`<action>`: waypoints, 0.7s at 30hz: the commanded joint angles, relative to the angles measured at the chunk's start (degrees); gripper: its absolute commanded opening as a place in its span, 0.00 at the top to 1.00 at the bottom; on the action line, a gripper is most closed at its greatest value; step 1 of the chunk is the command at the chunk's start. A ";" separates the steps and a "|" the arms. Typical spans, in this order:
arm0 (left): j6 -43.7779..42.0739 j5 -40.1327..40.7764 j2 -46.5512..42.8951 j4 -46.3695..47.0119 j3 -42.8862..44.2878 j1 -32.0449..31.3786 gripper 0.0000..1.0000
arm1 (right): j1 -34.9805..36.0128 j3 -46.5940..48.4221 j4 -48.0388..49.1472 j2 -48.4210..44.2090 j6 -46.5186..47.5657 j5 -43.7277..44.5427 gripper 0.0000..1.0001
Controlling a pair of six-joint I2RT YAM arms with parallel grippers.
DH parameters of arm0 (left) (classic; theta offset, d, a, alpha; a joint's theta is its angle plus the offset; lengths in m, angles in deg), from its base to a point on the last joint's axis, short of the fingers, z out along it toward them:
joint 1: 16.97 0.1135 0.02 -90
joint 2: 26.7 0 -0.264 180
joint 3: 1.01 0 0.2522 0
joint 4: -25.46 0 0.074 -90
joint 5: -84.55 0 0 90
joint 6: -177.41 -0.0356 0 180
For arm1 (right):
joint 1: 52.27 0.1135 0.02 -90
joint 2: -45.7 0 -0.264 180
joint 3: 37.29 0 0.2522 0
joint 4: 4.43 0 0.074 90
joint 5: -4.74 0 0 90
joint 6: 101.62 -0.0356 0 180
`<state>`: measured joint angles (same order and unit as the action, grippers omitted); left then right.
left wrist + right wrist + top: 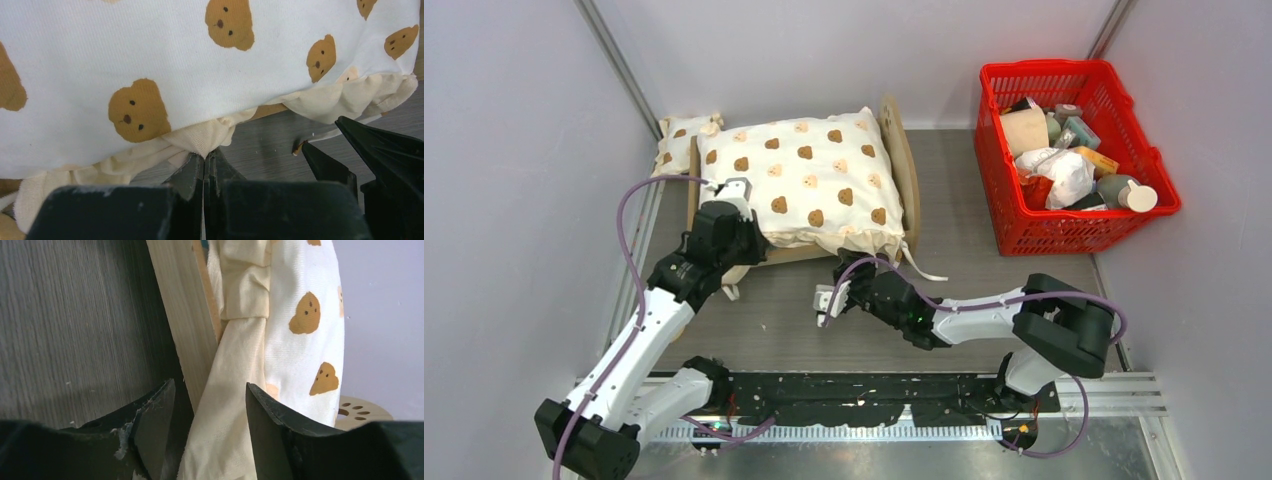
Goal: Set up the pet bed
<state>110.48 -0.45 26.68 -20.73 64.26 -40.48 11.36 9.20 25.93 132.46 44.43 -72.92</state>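
Observation:
The pet bed [908, 160], a light-wood frame with its arched headboard on the right, carries a cream bear-print cushion [799, 180]. My left gripper [746, 258] is at the cushion's front left corner. In the left wrist view it [210, 154] is shut on the cushion's cream ruffle [200, 140]. My right gripper [829, 300] is by the bed's front rail. In the right wrist view it [207, 412] is open, with a cream fabric strip [235, 390] hanging loose between its fingers beside the wooden rail [182, 325]. The paw-print headboard [357, 412] shows behind.
A small bear-print pillow [684, 140] lies behind the bed's left end, near the left wall. A red basket [1044, 235] full of assorted items stands at the back right. A cream tie [924, 270] trails on the grey table below the headboard.

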 commanded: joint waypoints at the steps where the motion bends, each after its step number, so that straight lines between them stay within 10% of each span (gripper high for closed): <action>1: 0.10 -4.62 -0.06 0.04 2.21 1.57 1.00 | 0.62 0.17 4.85 3.61 11.14 4.92 0.40; 7: 0.91 -9.55 0.33 -0.22 2.06 5.60 1.00 | 1.38 -0.57 9.61 6.75 19.74 10.81 0.45; 9: 0.92 -9.90 0.68 -0.31 1.98 6.13 1.00 | 1.59 0.15 13.21 7.78 20.45 15.67 0.86; 11: 0.79 -9.21 1.04 -0.48 1.78 6.55 1.00 | 1.76 0.38 16.83 7.26 20.87 18.88 0.94; 21: -2.31 -0.85 4.95 -5.42 4.93 9.97 1.00 | -2.94 1.03 -5.66 -12.58 -11.82 7.06 0.95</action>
<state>109.59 -3.16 30.86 -25.05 65.46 -32.43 10.01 9.18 23.64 124.46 45.99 -61.69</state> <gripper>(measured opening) 0.012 0.059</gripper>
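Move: The loose cream ruffle on the cushion's near edge hangs about 3 cm ahead of the open right hand, 2 cm to its right and 2 cm lower. From that hand, the paw-print headboard is some 16 cm ahead and 11 cm right, and the near right tie about level and 14 cm right. The left hand already pinches the ruffle farther left; the bed's near left corner lies about 14 cm to its left, 4 cm back and 8 cm below. The right-hand stretch of ruffle is pinched by the right fingers, which dip forward and down nearly 3 cm around it and close. They then lift it some 7 cm, drawing right and turning slightly clockwise. The left fingers keep their pinch, almost still at first, then pull left about 3 cm towards the bed's near left corner and sink 2 cm, tipping down a little. ##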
